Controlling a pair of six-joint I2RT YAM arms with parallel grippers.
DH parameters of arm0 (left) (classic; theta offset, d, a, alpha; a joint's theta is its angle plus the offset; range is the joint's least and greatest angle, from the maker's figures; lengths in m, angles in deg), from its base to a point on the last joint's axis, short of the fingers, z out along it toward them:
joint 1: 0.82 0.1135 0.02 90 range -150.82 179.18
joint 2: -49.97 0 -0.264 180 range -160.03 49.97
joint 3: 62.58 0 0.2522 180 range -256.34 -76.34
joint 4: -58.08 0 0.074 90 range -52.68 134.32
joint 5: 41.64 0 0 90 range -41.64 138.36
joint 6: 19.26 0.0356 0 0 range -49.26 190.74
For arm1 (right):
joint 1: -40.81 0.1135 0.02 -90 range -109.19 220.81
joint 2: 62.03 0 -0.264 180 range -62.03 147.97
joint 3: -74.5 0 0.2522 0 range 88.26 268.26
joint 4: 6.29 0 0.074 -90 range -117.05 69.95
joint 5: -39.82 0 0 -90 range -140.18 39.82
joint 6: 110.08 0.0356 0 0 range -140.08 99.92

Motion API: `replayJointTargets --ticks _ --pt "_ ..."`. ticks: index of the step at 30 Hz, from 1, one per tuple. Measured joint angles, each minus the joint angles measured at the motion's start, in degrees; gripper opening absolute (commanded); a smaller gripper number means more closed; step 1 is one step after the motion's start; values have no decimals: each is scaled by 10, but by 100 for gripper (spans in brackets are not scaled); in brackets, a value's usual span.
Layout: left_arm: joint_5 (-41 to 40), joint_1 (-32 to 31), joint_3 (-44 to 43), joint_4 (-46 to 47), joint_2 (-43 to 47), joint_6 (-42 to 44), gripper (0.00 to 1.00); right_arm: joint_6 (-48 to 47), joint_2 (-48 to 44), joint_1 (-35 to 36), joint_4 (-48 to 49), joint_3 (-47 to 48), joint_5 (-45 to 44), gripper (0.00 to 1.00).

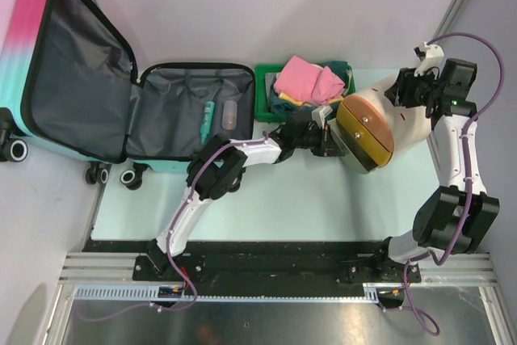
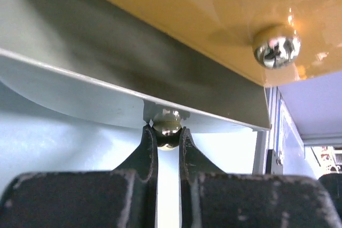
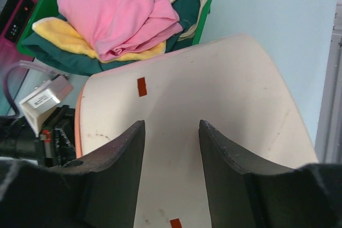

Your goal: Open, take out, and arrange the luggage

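Observation:
The luggage [image 1: 73, 78] lies open at the far left: the pink-to-teal shell stands up, and the grey-lined half [image 1: 174, 131] lies flat on the table. My left gripper [image 1: 329, 139] is shut on a small metal knob [image 2: 166, 126] on the front of the pale bottom drawer, partly pulled out of the rounded cabinet [image 1: 408, 131]. The left wrist view shows its fingertips [image 2: 149, 140] pinching the knob. My right gripper [image 1: 408, 90] is open just above the cabinet's white side [image 3: 214, 89], holding nothing.
A green tray [image 1: 263, 94] of folded pink, yellow and green cloths [image 1: 303, 78] stands between the luggage and the cabinet. A teal stick-shaped item [image 1: 208, 119] and a small clear container [image 1: 229, 115] lie in the luggage's flat half. A second knob [image 2: 276, 46] sits on the orange drawer.

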Motion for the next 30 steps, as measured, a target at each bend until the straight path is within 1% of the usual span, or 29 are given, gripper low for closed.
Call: replayJointTargets --ticks 11,16,18,19,20,21,23,26,30 --pt "18 21 142 4 95 27 0 -18 8 -8 16 0 1 50" --pt "19 26 173 3 118 42 1 -22 9 -10 18 0 1 50" --pt "20 27 181 4 122 47 22 -22 9 -10 19 0 1 50" --pt "21 28 183 4 123 50 27 -23 10 -10 19 0 1 50" --pt "23 28 183 4 123 54 39 -23 10 -10 19 0 1 50" --pt "25 28 183 4 123 55 50 -23 10 -10 19 0 1 50" --pt "24 30 183 -2 124 63 67 -23 11 -11 21 0 2 50" --pt "17 34 199 -12 140 80 76 -23 12 -12 23 0 2 50" --pt "10 43 247 -50 215 123 77 -24 12 -12 24 0 3 50"
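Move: Between the left fingers, already pinched, is the knob of the drawer cabinet's lowest drawer, which is already partly out. The upper knob, on the yellow drawer, sits about 3 cm ahead, 3 cm right and 8 cm higher. The cabinet's middle lies some 12 cm right, 6 cm ahead and 5 cm up. The green basket is about 16 cm ahead, 12 cm left, nearly level. From the right hand, the gripped knob lies roughly 9 cm back, 10 cm left and 20 cm below. Drawing the knob out of the cabinet, the left hand keeps its pinch and pulls about 6 cm left and some 3 cm back, nearly level, slowing to a pause. The fingers then open wide and let go, and the hand backs off another 3 cm or so left, rising at the last. The right hand stays at the cabinet's upper side, fingers half open, drifting about a centimetre. ##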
